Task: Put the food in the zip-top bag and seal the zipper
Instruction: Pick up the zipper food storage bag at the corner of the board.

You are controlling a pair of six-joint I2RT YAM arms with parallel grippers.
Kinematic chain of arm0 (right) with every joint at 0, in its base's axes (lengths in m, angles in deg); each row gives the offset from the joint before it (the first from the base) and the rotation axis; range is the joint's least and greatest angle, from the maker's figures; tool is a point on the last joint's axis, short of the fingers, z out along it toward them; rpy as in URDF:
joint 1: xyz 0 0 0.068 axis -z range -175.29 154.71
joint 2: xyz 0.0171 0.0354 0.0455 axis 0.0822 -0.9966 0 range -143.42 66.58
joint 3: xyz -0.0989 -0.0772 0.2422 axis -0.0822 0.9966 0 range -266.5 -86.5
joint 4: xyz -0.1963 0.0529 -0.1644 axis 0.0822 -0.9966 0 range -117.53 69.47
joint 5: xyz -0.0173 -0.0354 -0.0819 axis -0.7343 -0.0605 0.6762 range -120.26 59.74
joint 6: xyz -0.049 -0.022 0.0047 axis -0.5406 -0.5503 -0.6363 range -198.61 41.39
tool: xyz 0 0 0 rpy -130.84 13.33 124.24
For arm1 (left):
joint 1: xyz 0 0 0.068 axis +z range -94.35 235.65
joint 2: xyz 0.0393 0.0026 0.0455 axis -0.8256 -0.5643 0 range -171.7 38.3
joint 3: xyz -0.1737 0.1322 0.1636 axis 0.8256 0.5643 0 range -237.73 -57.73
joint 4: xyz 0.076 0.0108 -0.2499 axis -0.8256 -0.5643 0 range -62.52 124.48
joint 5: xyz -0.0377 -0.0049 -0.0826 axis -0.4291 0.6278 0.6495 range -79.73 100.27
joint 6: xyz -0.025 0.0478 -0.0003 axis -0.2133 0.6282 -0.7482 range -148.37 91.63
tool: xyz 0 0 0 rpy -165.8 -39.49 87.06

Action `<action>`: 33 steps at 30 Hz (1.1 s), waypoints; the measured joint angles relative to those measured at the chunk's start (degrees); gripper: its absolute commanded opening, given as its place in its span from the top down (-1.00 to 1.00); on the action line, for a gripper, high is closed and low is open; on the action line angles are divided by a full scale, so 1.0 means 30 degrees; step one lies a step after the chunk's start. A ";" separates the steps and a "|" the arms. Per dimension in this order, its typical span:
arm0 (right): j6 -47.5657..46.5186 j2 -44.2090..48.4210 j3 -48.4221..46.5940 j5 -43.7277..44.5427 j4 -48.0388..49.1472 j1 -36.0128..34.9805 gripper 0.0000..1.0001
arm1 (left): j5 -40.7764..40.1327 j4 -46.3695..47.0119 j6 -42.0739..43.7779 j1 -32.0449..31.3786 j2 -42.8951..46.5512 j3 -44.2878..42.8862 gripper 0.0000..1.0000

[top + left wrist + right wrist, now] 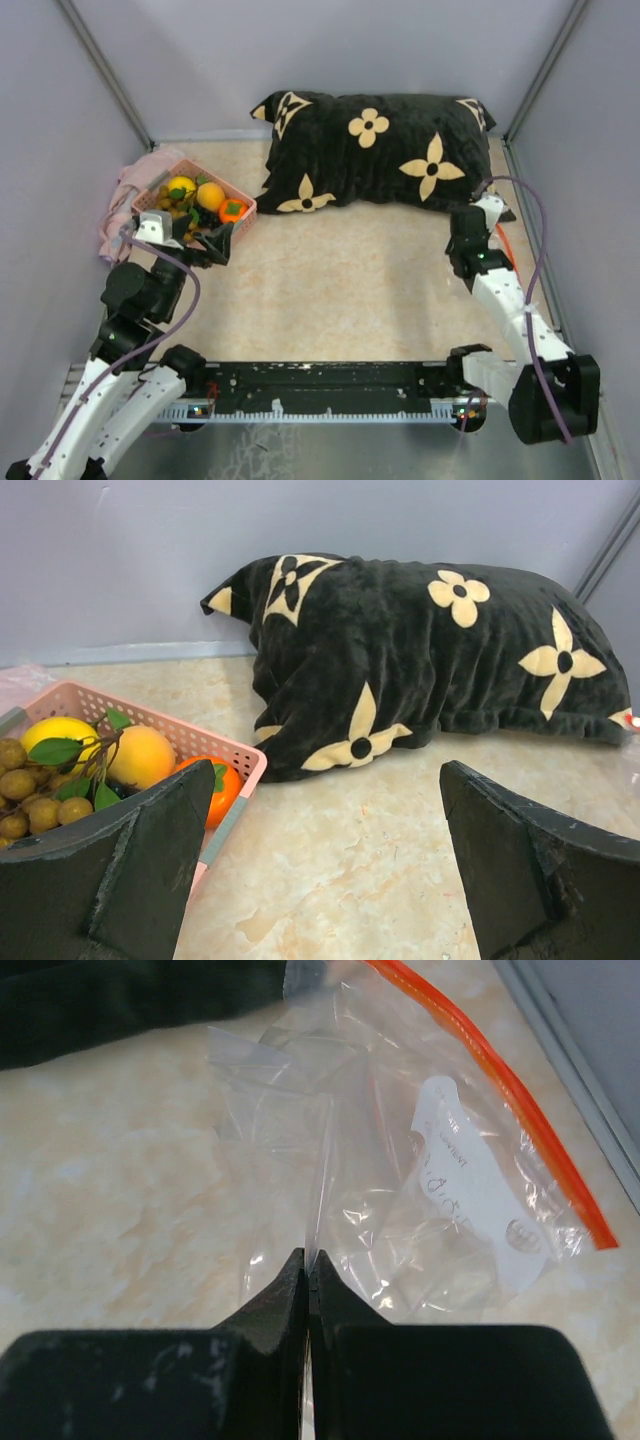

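Observation:
The food lies in a pink basket [243, 203] at the left: a yellow ball [60, 732], an orange ball [143, 755], an orange persimmon-like fruit [222, 785], tan-brown balls [30, 805] and green leaves. My left gripper [326, 780] is open and empty, high over the table just right of the basket; it also shows in the top view [205, 245]. My right gripper [308, 1258] is shut on a fold of the clear zip-top bag [400, 1160], which hangs crumpled over the table. Its red-orange zipper [500, 1080] runs along the far right edge.
A black pillow with tan flowers [380, 150] lies across the back of the table. A pink cloth [125, 190] lies behind the basket by the left wall. A wall rail [570, 1050] runs close to the bag's right side.

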State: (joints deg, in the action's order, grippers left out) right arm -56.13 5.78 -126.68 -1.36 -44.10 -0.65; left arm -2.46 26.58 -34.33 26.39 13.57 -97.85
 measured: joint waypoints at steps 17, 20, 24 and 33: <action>-0.7664 -0.0976 -0.1749 -0.7227 0.2200 -1.1074 1.00 | 0.2404 -0.0867 -0.1093 0.0000 -0.4284 -0.0889 -1.00; -0.9632 -0.1202 -0.1719 -0.8408 0.2885 -1.1941 1.00 | 0.3009 -0.1188 -0.1887 0.0000 -0.5238 -0.1115 -1.00; -1.2815 -0.0750 -0.0634 -1.0244 0.5064 -1.3427 1.00 | 0.3672 -0.1625 -0.3118 0.0000 -0.6113 -0.1107 -1.00; -1.9176 0.1654 0.2412 -1.5657 0.7125 -1.3821 1.00 | 0.5450 -0.1690 -0.4896 0.0270 -0.8983 -0.1100 -0.99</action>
State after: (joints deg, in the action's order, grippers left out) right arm -113.66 10.74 -119.45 -48.33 -22.73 -42.12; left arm 13.89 21.51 -49.02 27.20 -13.38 -101.15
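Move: The bag is already pinched in the shut right gripper near the right edge; from there the open middle of the table lies some 31 cm left, 8 cm back and 10 cm lower. The pillow's middle is about 20 cm ahead and 23 cm left of that gripper. From the open left gripper the bag is roughly 53 cm right, 6 cm ahead and 24 cm lower; the fruit basket is about 13 cm ahead, 9 cm left and 25 cm down. Keep the bag pinched and sweep the right gripper about 30 cm left past the pillow's front, drawing it back some 8 cm late in the sweep, while swinging it counter-clockwise through roughly a right angle so that it faces the left gripper. Bring the wide-open left gripper down and right, a little forward, tipping its fingers down towards the bag's orange zipper, without closing. ##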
